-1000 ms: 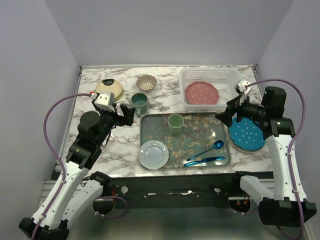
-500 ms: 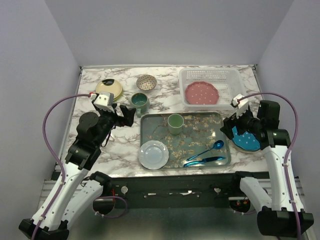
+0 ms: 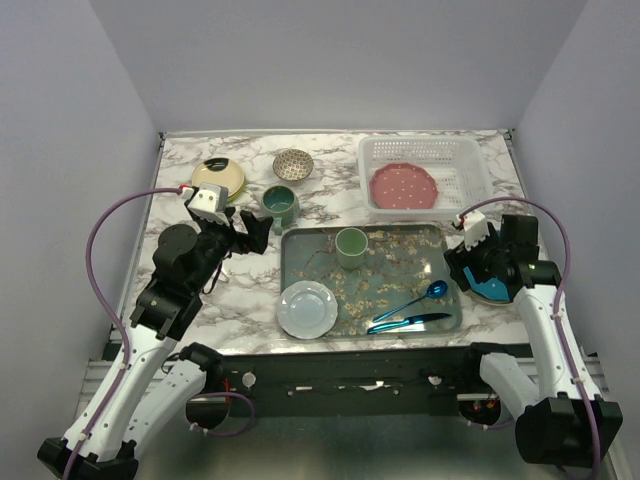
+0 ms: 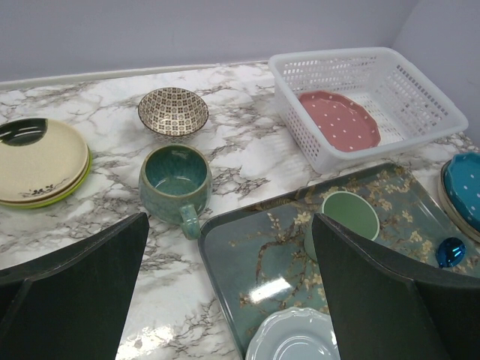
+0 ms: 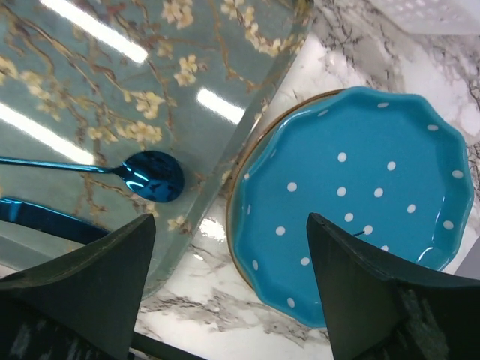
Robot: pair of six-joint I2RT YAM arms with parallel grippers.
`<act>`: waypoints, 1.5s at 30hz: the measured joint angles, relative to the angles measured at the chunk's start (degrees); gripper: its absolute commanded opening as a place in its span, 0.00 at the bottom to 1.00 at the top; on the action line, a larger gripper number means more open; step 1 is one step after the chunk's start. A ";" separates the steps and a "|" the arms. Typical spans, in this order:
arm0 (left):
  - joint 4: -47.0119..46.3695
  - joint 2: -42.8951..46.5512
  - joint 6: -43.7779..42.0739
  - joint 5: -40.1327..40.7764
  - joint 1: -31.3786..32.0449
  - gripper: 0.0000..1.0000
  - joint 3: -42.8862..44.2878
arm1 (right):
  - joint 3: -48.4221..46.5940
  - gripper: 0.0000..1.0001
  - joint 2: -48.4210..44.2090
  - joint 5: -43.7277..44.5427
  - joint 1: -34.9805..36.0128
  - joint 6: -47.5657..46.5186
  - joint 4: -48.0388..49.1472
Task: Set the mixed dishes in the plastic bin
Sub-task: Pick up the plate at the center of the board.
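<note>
The white plastic bin (image 3: pixel 418 152) stands at the back right with a pink dotted plate (image 3: pixel 403 185) lying in it. My right gripper (image 3: pixel 458 266) is open low over the teal white-dotted plate (image 5: pixel 360 187). The jaws straddle the plate's left rim, and an amber rim (image 5: pixel 241 169) shows beneath it. My left gripper (image 3: pixel 255 235) hangs open and empty near the dark teal mug (image 4: pixel 175 178). Behind the mug sits the speckled bowl (image 4: pixel 173 110). A cream plate (image 4: pixel 37 159) rests on a lime green one (image 4: pixel 71 187) at the back left.
A grey blossom-patterned tray (image 3: pixel 284 270) fills the middle, holding a green cup (image 3: pixel 351 245), a pale blue plate (image 3: pixel 307 308), a blue spoon (image 3: pixel 420 298) and another blue utensil (image 3: pixel 408 322). The tray's right edge lies close beside the teal plate.
My right arm has pulled back toward the near edge and dropped over the teal plate, jaws still open. The left arm has not moved.
</note>
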State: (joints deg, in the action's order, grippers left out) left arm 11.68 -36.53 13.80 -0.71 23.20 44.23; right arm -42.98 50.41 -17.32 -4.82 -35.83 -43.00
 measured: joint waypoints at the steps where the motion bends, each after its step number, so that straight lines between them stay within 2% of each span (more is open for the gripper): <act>1: 0.00 0.00 0.00 0.00 0.00 0.99 0.00 | 0.59 0.79 0.59 0.42 0.00 0.00 0.39; 3: 0.00 0.00 0.00 0.00 0.00 0.99 0.00 | 1.55 0.73 2.21 1.68 0.00 -0.11 1.49; 14: 0.00 0.00 0.15 -0.04 0.00 0.99 0.00 | 3.82 0.52 10.27 4.76 0.20 -0.55 6.78; 20: 0.00 -0.02 0.37 -0.07 -0.22 0.99 0.00 | 5.29 0.49 12.46 6.21 1.09 -0.79 8.13; 21: 0.00 -0.02 0.37 -0.07 -0.24 0.99 0.00 | 5.49 0.45 12.68 6.40 1.16 -0.83 8.44; 27: -0.02 -0.02 0.39 -0.11 -0.26 0.99 0.00 | 6.47 0.42 13.68 7.91 1.88 -0.90 10.10; 31: 0.00 -0.02 0.55 -0.17 -0.26 0.99 0.00 | 6.56 0.34 14.36 8.70 2.14 -0.90 10.64; 39: 0.00 -0.02 0.61 -0.26 -0.26 0.99 0.00 | 6.56 0.30 14.62 9.01 2.54 -0.70 10.75; 45: -0.02 -0.07 0.61 -0.42 -0.28 0.99 -0.02 | 6.56 0.14 15.15 9.49 2.60 -0.72 11.28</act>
State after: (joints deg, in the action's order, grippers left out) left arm 11.66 -36.60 14.41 -1.13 22.92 44.21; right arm -36.42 65.56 -7.84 -2.22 -36.56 -31.73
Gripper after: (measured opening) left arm 0.985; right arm 0.299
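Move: The blue dotted plate, top of its stack, has its middle about 4 cm ahead of the right hand, 7 cm to its right and 9 cm below. The blue spoon's bowl lies on the tray about 9 cm left and 1 cm back, the knife's middle some 15 cm left and 10 cm back, both about 11 cm down. The white bin is about 28 cm ahead, 11 cm left. From the left hand, the plate is roughly 58 cm right, 2 cm ahead and 26 cm below. The right fingers close around the blue plate's left rim, one finger outside and the other over its inner face, the gap shrinking from nearly wide open to about a third. To get there the hand sinks some 8 cm, edging about 2 cm left, with the wrist tipping around 10 degrees further down; it slows and then holds its place while the fingers go on closing. ##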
